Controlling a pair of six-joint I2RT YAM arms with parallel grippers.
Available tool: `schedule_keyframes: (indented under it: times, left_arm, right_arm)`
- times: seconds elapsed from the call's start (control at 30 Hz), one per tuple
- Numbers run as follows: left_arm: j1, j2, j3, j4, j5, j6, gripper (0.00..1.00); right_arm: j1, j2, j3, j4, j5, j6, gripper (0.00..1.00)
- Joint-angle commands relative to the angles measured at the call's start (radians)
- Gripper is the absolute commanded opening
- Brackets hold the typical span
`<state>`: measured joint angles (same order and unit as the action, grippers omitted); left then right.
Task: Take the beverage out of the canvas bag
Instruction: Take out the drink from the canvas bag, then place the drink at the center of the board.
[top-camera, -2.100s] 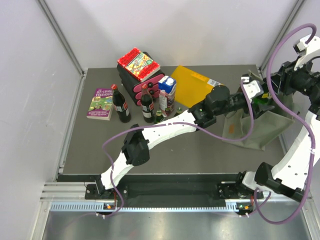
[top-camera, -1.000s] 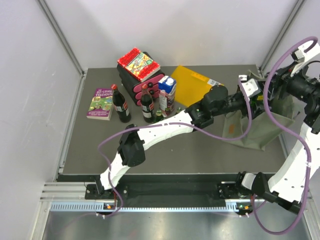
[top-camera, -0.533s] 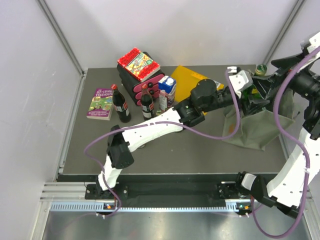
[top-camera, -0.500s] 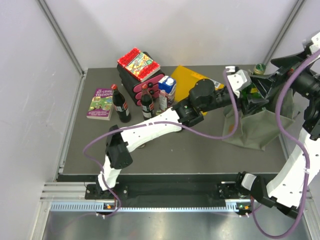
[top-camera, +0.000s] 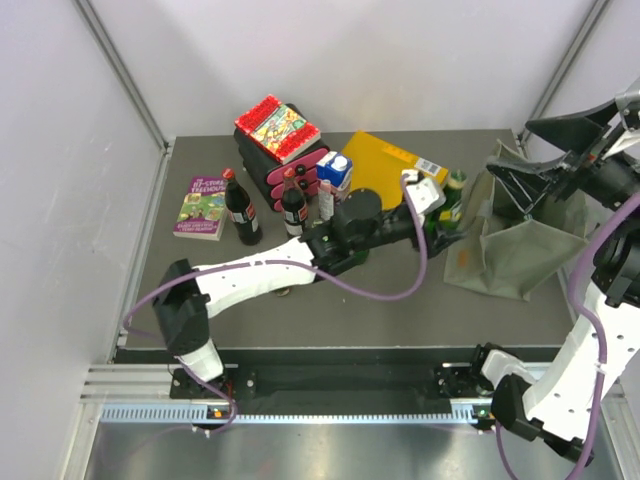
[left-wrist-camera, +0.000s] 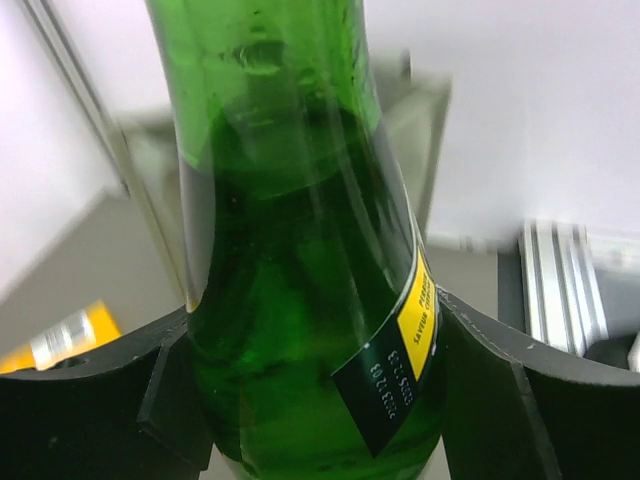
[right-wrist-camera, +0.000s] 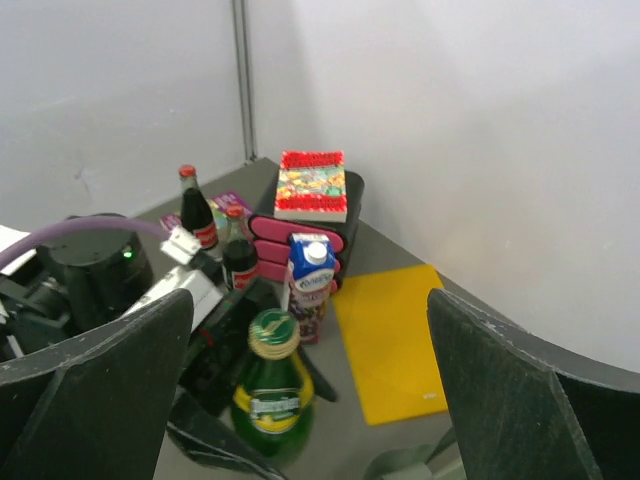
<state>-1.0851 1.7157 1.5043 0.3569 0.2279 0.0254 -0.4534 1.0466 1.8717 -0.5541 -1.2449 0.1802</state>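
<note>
The beverage is a green glass bottle (top-camera: 451, 203) with a yellow-and-green label and a green cap. My left gripper (top-camera: 437, 215) is shut on it, holding it upright just left of the canvas bag (top-camera: 512, 248). In the left wrist view the green bottle (left-wrist-camera: 300, 300) fills the gap between the black fingers (left-wrist-camera: 90, 405). The olive canvas bag slumps on the table at the right, its mouth gaping. My right gripper (top-camera: 548, 172) hangs open above the bag's rim, holding nothing. From the right wrist view, the green bottle (right-wrist-camera: 268, 392) shows between the wide-spread right gripper (right-wrist-camera: 310, 335) fingers, far below them.
At the back left stand two cola bottles (top-camera: 243, 210), a blue juice carton (top-camera: 335, 178) and a pink-and-black stack (top-camera: 285, 150) with a book on top. A purple book (top-camera: 202, 206) lies further left. A yellow folder (top-camera: 385, 170) lies flat behind the left gripper.
My left arm has drawn back to the left, carrying the green bottle out of the bag. My right gripper has opened wide and lifted away from the bag's rim.
</note>
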Motion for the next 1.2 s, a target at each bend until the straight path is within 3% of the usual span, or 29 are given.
schedule_keyframes:
  times: [0.0,0.03,0.13,0.33,0.67,0.97,1.17]
  left_arm:
    - [-0.004,-0.201,-0.149,0.218,-0.022,0.036,0.00]
    - [-0.004,-0.217,-0.186,0.235,-0.024,0.034,0.00]
    - [-0.007,-0.284,-0.350,0.313,-0.039,0.045,0.00]
    - [-0.009,-0.372,-0.671,0.476,-0.114,0.013,0.00]
    - [-0.009,-0.395,-0.900,0.660,-0.156,0.034,0.00]
    - [-0.007,-0.337,-1.049,0.827,-0.206,0.016,0.00]
    - [0.001,-0.292,-1.098,0.899,-0.217,0.025,0.00]
  right_arm:
    - [0.013,0.007,-0.009,-0.246,0.053,-0.261,1.00]
    - [0.018,0.010,-0.014,-0.341,0.094,-0.309,1.00]
    - [0.038,-0.006,-0.066,-0.415,0.178,-0.439,1.00]
    - [0.055,-0.046,-0.204,-0.446,0.220,-0.518,1.00]
    - [0.136,-0.115,-0.353,-0.486,0.271,-0.639,1.00]
    - [0.346,-0.171,-0.488,-0.559,0.372,-0.719,1.00]
    - [0.603,-0.194,-0.620,-0.592,0.433,-0.841,0.99]
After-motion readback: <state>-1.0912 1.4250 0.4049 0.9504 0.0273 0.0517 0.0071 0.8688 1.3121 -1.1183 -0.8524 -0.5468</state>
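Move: The green bottle is already in the left hand. The clear patch of table it is taken to lies about 15 cm to the left, 4 cm back and some 33 cm below. The nearest standing green bottle is about 16 cm left and 6 cm ahead, a second 25 cm left and 4 cm ahead, a third 35 cm left and 2 cm back, all roughly 27 cm lower. From the empty right hand that patch is about 21 cm left, 1 cm back and 51 cm below. The green bottle, still pinched in the left fingers, is carried down about 24 cm and left some 15 cm towards the bare table just in front of the standing bottles, slowing near the end as the fingers tip from slightly raised to about level. The right hand, open and empty, sinks as far beside the canvas bag, swinging forward-right, then back-left, fingers tipping down. ##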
